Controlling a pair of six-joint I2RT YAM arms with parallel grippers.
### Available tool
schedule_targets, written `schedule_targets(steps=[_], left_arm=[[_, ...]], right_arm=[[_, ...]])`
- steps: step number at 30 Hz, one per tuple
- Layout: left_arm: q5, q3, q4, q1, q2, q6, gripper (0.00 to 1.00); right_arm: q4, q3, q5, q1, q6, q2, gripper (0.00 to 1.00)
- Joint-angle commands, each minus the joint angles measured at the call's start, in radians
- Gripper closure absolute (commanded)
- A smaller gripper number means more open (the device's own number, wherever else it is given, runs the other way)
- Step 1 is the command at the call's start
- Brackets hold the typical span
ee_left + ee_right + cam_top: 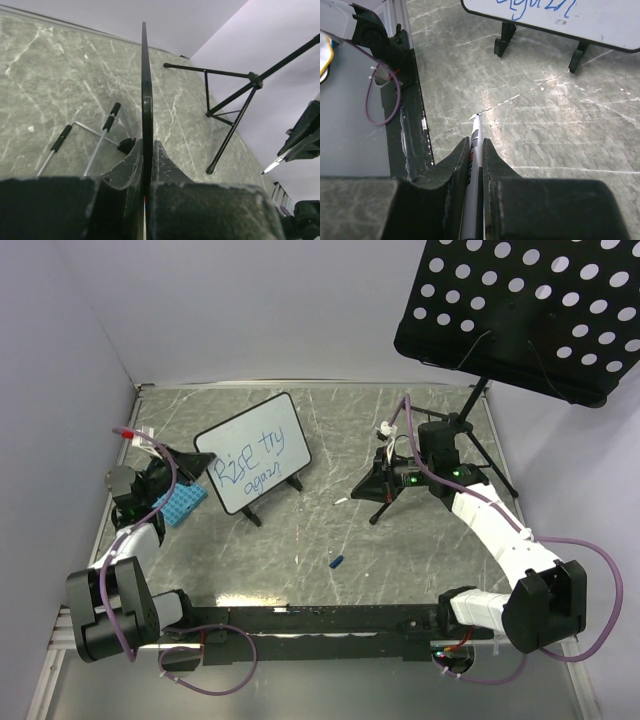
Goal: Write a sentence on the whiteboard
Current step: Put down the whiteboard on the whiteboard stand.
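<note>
The whiteboard (262,428) stands tilted on its black feet at the back left of the table. The sentence (262,462) is on it in blue marker, two lines reading roughly "Rise try again". My left gripper (198,462) is shut on the board's left edge. In the left wrist view that thin black edge (146,75) runs straight up from between the closed fingers of the left gripper (146,147). My right gripper (365,490) hovers right of the board, shut on a grey marker (478,125) whose tip points left, nearly level. The board's lower edge (600,20) is apart from the right gripper (476,142).
A black perforated music-stand tray (530,310) overhangs the back right, its tripod legs (235,115) on the table. A blue studded plate (180,505) lies by the left gripper. A small blue cap (337,562) lies in the middle. The grey side walls are close.
</note>
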Motion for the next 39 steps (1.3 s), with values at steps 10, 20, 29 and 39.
schedule_targets(steps=[10,20,29,39], left_arm=[[0.029,0.005,0.044,0.04,0.049,0.081,0.99],[-0.129,-0.109,-0.119,0.035,-0.13,0.136,0.99],[-0.35,-0.185,-0.226,-0.035,-0.264,0.298,0.99],[-0.328,-0.164,-0.222,0.0,-0.171,0.39,0.99]], right_arm=[[0.011,-0.014,-0.066,-0.021,-0.026,-0.065,1.0],[0.013,-0.014,-0.087,-0.024,-0.037,-0.059,1.0],[0.019,-0.014,-0.104,-0.024,-0.031,-0.082,1.0],[0.024,-0.019,-0.118,-0.039,-0.017,-0.109,1.0]])
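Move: My left hand already pinches the whiteboard by its left edge. The whiteboard stand is about 9 cm to that hand's right, 2 cm ahead and some 14 cm below. The blue brick plate lies about 11 cm to the hand's left, 4 cm back and 16 cm down; the marker is roughly 30 cm right and 9 cm back at nearly hand height. From my right hand, the stand is about 11 cm ahead, 21 cm left and 14 cm below. I lower the whiteboard about 5 cm towards the stand with my left hand, first nearly straight down, then also drawing it back a couple of centimetres and drifting slightly left. Meanwhile I turn it some 13 degrees counter-clockwise and keep the edge pinched. My right hand, still holding the marker, eases about 2 cm up and a little back. ##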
